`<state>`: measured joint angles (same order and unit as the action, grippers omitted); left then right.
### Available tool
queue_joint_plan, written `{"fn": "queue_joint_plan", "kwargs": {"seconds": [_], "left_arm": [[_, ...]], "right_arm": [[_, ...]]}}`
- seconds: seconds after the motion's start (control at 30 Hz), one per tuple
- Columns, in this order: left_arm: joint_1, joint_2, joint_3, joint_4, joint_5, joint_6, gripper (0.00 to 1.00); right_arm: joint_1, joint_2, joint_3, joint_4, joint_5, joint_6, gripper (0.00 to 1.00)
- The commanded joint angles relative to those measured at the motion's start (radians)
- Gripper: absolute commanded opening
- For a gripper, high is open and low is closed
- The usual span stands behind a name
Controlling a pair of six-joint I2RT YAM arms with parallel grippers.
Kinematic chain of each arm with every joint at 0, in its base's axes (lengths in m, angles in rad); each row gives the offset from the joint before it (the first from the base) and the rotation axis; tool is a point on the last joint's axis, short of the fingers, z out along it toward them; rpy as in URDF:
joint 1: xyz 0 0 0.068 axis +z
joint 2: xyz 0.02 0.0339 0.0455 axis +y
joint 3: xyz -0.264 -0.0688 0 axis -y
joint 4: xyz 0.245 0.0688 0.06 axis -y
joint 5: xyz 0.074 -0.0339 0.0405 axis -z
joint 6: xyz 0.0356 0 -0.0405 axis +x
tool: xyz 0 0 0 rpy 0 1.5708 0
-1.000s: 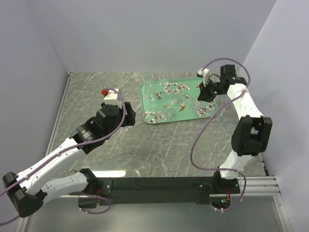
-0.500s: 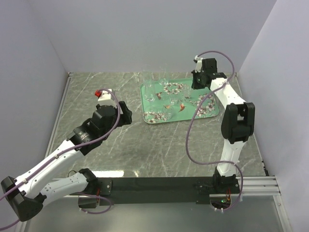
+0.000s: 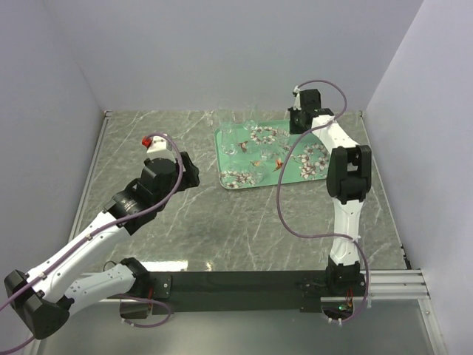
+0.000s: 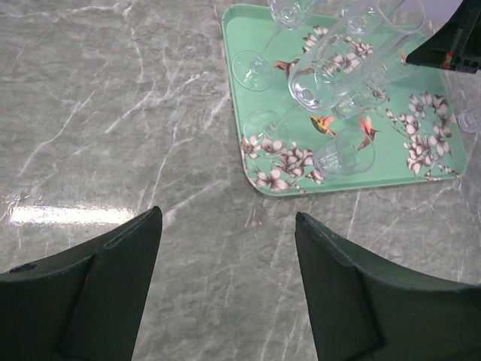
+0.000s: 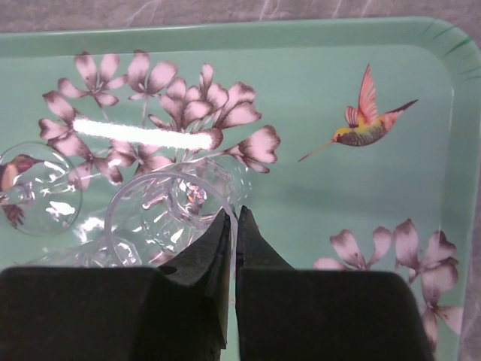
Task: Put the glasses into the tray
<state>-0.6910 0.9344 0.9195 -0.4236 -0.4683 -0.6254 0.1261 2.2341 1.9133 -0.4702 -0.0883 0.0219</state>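
The teal tray lies at the back right of the table. Several clear glasses stand or lie on its left half, also in the left wrist view. My right gripper hangs over the tray's far edge. In the right wrist view it is shut on the rim of a small clear glass held just over the tray. A stemmed glass base sits to its left. My left gripper is open and empty over bare table, near the tray's near left corner.
Grey walls close the table at the back and sides. A metal rail runs along the left edge. A small clear round object lies on the table just off the tray's right edge. Marble table stretches in front of the tray.
My right arm has swung from the tray's right side up to its far edge. My left gripper has drawn back slightly to the left, still open.
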Motion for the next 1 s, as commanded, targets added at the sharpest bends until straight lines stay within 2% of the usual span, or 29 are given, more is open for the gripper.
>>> {"fn": "queue_joint_plan", "kwargs": {"seconds": [0.0, 0.2, 0.37, 0.47, 0.73, 0.87, 0.93, 0.97], "left_arm": [[0.011, 0.000, 0.016, 0.034, 0.005, -0.010, 0.77], [0.025, 0.001, 0.013, 0.046, 0.019, -0.008, 0.77], [0.034, 0.021, 0.025, 0.054, 0.033, 0.007, 0.77], [0.041, 0.023, 0.027, 0.060, 0.039, 0.015, 0.77], [0.053, 0.012, 0.002, 0.095, 0.057, 0.021, 0.78], [0.061, 0.012, -0.008, 0.115, 0.068, 0.032, 0.78], [0.062, 0.014, -0.011, 0.124, 0.074, 0.039, 0.78], [0.065, 0.017, -0.014, 0.126, 0.080, 0.042, 0.78]], "right_arm": [[0.010, -0.001, 0.055, 0.022, 0.024, -0.005, 0.04], [0.015, -0.001, 0.043, 0.033, 0.021, -0.013, 0.25], [0.015, -0.010, 0.047, 0.031, 0.004, -0.042, 0.46], [0.015, -0.036, 0.041, 0.035, 0.001, -0.062, 0.54], [-0.011, -0.192, -0.036, 0.045, -0.037, -0.183, 0.66], [-0.061, -0.235, -0.020, -0.104, -0.120, -0.328, 0.66], [-0.095, -0.257, 0.000, -0.177, -0.250, -0.396, 0.66], [-0.121, -0.263, 0.004, -0.215, -0.298, -0.480, 0.66]]}}
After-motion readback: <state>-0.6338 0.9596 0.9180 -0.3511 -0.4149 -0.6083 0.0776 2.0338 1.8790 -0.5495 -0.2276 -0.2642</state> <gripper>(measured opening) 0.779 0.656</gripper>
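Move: Over the tray, the right hand still pinches a tumbler by the right side of its rim; the tumbler's middle is about 1 cm ahead, 3 cm left and 4 cm below the fingers. Another tumbler stands some 10 cm left and 6 cm back of this hand; a wine glass is roughly 16 cm left and 2 cm back. From the left hand, the held tumbler is about 30 cm ahead, 30 cm right and 20 cm lower. Sinking barely 1 cm, the right hand stays over the tray while its fingers spread from nearly shut to about two-thirds open, letting go of the tumbler's rim. Then it rises faster and faster, about 9 cm above its lowest point, easing back and slightly right, and turns some 15 degrees counter-clockwise as it leaves the glass. ##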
